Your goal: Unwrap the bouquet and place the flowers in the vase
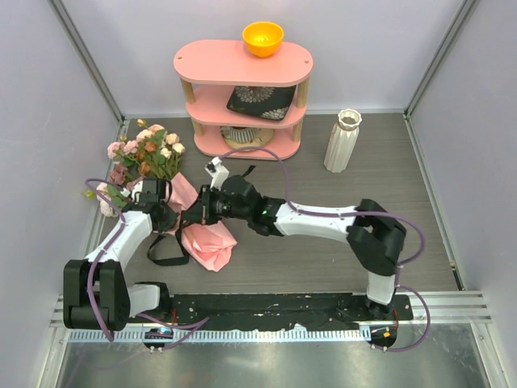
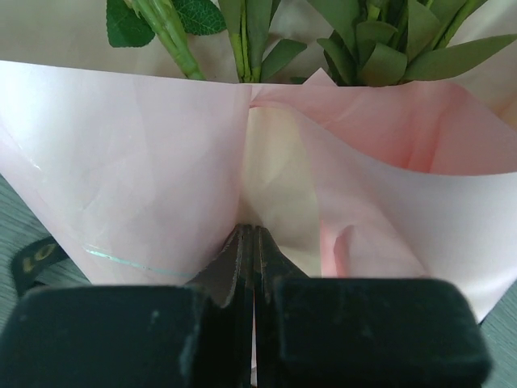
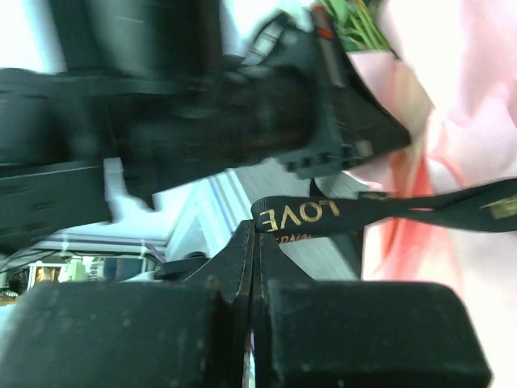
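Observation:
The bouquet [image 1: 149, 153] lies at the left of the table, its roses pointing to the back and its salmon-pink wrapping paper [image 1: 208, 241] spread toward the front. In the left wrist view green stems [image 2: 246, 36] rise out of the wrapping paper [image 2: 161, 162], and my left gripper [image 2: 249, 233] is shut on a fold of that paper. My right gripper [image 3: 257, 230] is shut on the end of the black ribbon [image 3: 388, 208], printed LOVE in gold, which runs slack to the right. The left gripper is at the bouquet's waist [image 1: 182, 214], the right one well above it. The white ribbed vase [image 1: 342, 141] stands upright at the back right.
A pink three-tier shelf [image 1: 242, 65] stands at the back centre with an orange bowl [image 1: 263, 38] on top and a dark patterned dish [image 1: 260, 101] on its middle tier. A loop of black ribbon [image 1: 166, 252] lies on the table near the left arm. White walls close in both sides.

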Controlling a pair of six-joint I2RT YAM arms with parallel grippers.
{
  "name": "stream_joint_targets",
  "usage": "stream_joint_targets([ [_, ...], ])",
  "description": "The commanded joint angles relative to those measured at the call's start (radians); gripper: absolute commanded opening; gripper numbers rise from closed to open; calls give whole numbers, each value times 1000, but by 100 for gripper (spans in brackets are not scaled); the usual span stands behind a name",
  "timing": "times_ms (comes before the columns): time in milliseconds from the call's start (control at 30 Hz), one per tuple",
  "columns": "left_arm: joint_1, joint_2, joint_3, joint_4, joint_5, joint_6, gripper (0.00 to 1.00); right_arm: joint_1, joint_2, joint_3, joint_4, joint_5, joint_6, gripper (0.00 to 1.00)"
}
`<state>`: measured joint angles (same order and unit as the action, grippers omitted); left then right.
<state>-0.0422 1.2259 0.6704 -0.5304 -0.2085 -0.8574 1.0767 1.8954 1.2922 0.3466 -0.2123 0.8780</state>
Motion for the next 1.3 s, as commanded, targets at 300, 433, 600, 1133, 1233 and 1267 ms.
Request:
stream_joint_targets([
  [300,19,1,-12,23,-8,-2,0,17,-505,82,-285,252,-347,1],
  [433,21,-2,-14,27,-3,1,0,17,-663,116,-454,526,-541,1],
  [600,19,0,-12,30,4,0,0,12,-852,84,-509,1219,-816,1],
  [1133,21,-20,-12,30,11,6,0,-391,-805,55,-822,1038,-600,1],
  [1233,21,-31,-15,36,15,4,0,-391,-854,-5,-756,718,-521,1],
  [1267,21,-34,-14,35,15,6,0,-391,-866,-83,-667,512,-490,1],
])
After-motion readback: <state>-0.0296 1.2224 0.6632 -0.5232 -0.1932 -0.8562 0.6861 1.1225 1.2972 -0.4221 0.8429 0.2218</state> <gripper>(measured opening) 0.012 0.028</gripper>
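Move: The right hand holds the black ribbon about 12 cm above the pink wrapping; the vase, where the ribbon is taken, stands some 22 cm ahead and 45 cm right of this hand, slightly lower. The flowers lie 20 cm ahead and 18 cm left, 10 cm lower; the shelf is 30 cm ahead and 17 cm right. From the left hand, down at the wrapping, the vase is about 20 cm ahead, 52 cm right and 8 cm up. Still pinching the ribbon, the right hand sweeps up, then about 45 cm right towards the vase, finally sinking. ##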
